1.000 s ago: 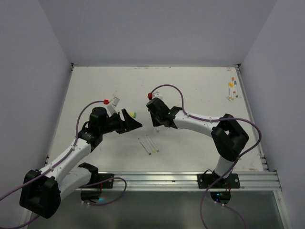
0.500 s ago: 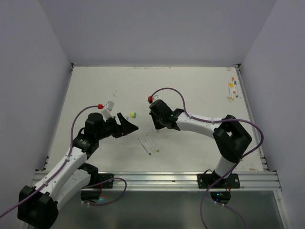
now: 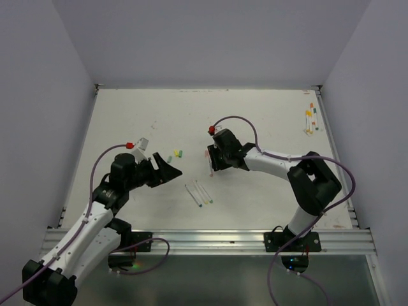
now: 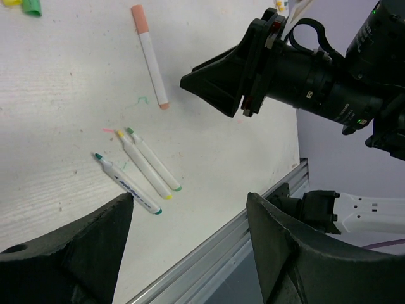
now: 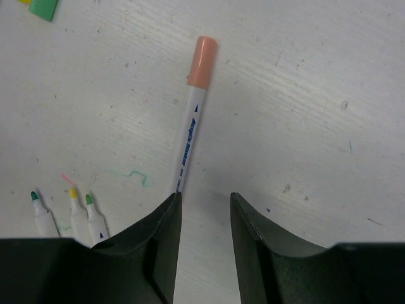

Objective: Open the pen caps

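Observation:
A white pen (image 5: 187,136) with an orange cap (image 5: 202,61) lies flat on the table, its lower end running under the left finger of my right gripper (image 5: 205,197). That gripper is open, with only bare table between its fingers. In the top view the same pen (image 3: 210,163) sits just beside the right gripper (image 3: 213,160). My left gripper (image 4: 190,197) is open and holds nothing; it hovers near three uncapped pens (image 4: 136,171). Loose yellow (image 3: 176,153) and green (image 3: 181,153) caps lie apart from the pens.
Several more capped pens (image 3: 310,118) lie at the back right by the table's edge. The metal rail (image 3: 210,241) runs along the near edge. Red plugs with purple cables (image 3: 211,130) ride on both wrists. Grey walls close in on three sides.
My right gripper has opened from shut and shifted a little to the right; the orange-capped pen lies on the table. The left arm has drawn back towards the near left.

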Robot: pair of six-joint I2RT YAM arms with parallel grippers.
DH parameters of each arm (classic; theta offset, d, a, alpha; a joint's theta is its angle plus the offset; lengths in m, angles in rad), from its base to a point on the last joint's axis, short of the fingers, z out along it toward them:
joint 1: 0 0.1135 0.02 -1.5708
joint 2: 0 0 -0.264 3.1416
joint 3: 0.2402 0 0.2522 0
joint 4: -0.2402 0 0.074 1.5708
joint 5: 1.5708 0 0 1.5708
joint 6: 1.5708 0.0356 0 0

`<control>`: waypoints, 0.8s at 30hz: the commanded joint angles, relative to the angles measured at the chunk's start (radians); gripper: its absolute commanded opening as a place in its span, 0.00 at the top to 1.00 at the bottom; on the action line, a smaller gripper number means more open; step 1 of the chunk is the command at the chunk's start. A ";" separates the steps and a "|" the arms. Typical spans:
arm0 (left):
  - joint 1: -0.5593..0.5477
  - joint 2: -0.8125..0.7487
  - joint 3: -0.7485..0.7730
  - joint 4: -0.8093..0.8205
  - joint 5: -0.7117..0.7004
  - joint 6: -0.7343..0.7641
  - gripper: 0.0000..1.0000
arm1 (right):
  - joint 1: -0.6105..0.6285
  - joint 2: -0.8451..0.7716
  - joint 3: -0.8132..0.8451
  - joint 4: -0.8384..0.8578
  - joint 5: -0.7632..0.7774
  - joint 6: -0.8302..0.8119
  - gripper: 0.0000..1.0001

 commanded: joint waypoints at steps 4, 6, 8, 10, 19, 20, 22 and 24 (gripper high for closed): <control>0.006 -0.036 0.061 -0.071 -0.037 -0.001 0.25 | -0.004 0.035 0.002 0.116 -0.074 0.008 0.60; 0.006 -0.038 0.059 -0.063 -0.031 -0.007 0.25 | -0.004 0.042 -0.001 0.139 -0.072 0.029 0.60; 0.006 -0.038 0.056 -0.049 -0.014 -0.011 0.24 | -0.002 0.076 0.008 0.145 -0.072 0.043 0.60; 0.006 -0.035 0.065 -0.051 -0.008 -0.008 0.24 | 0.001 0.119 0.022 0.138 -0.074 0.045 0.60; 0.004 -0.038 0.110 -0.048 0.045 -0.022 0.24 | 0.045 0.238 0.080 0.061 0.041 0.068 0.81; 0.004 -0.055 0.108 -0.051 0.042 -0.027 0.24 | 0.050 0.257 0.090 0.044 0.076 0.071 0.83; 0.004 -0.091 0.119 -0.084 0.000 -0.013 0.22 | 0.066 0.291 0.148 0.001 0.102 0.072 0.89; 0.004 -0.079 0.133 -0.111 -0.021 0.005 0.20 | 0.082 0.343 0.197 -0.074 0.139 0.073 0.95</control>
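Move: The pink-capped pen's middle lies about 2 cm ahead of the right hand, 3 cm to its left and 4 cm below. The green cap and yellow cap lie roughly 11 cm to the left of that pen and 4 cm farther out, and the three uncapped pens some 11 cm nearer the base than it and 4 cm left. From the left hand, the pink-capped pen is about 11 cm ahead, 9 cm right and 15 cm below. Sink the right gripper some 3 cm as it goes left, bringing the half-open fingers down astride the white barrel of the pink-capped pen, then close them on it just behind the middle. Keep travelling left and forward at that low height, about 5 cm left in all, drawing the pinched pen along. Meanwhile raise the empty left gripper about 4 cm, fingers open. ##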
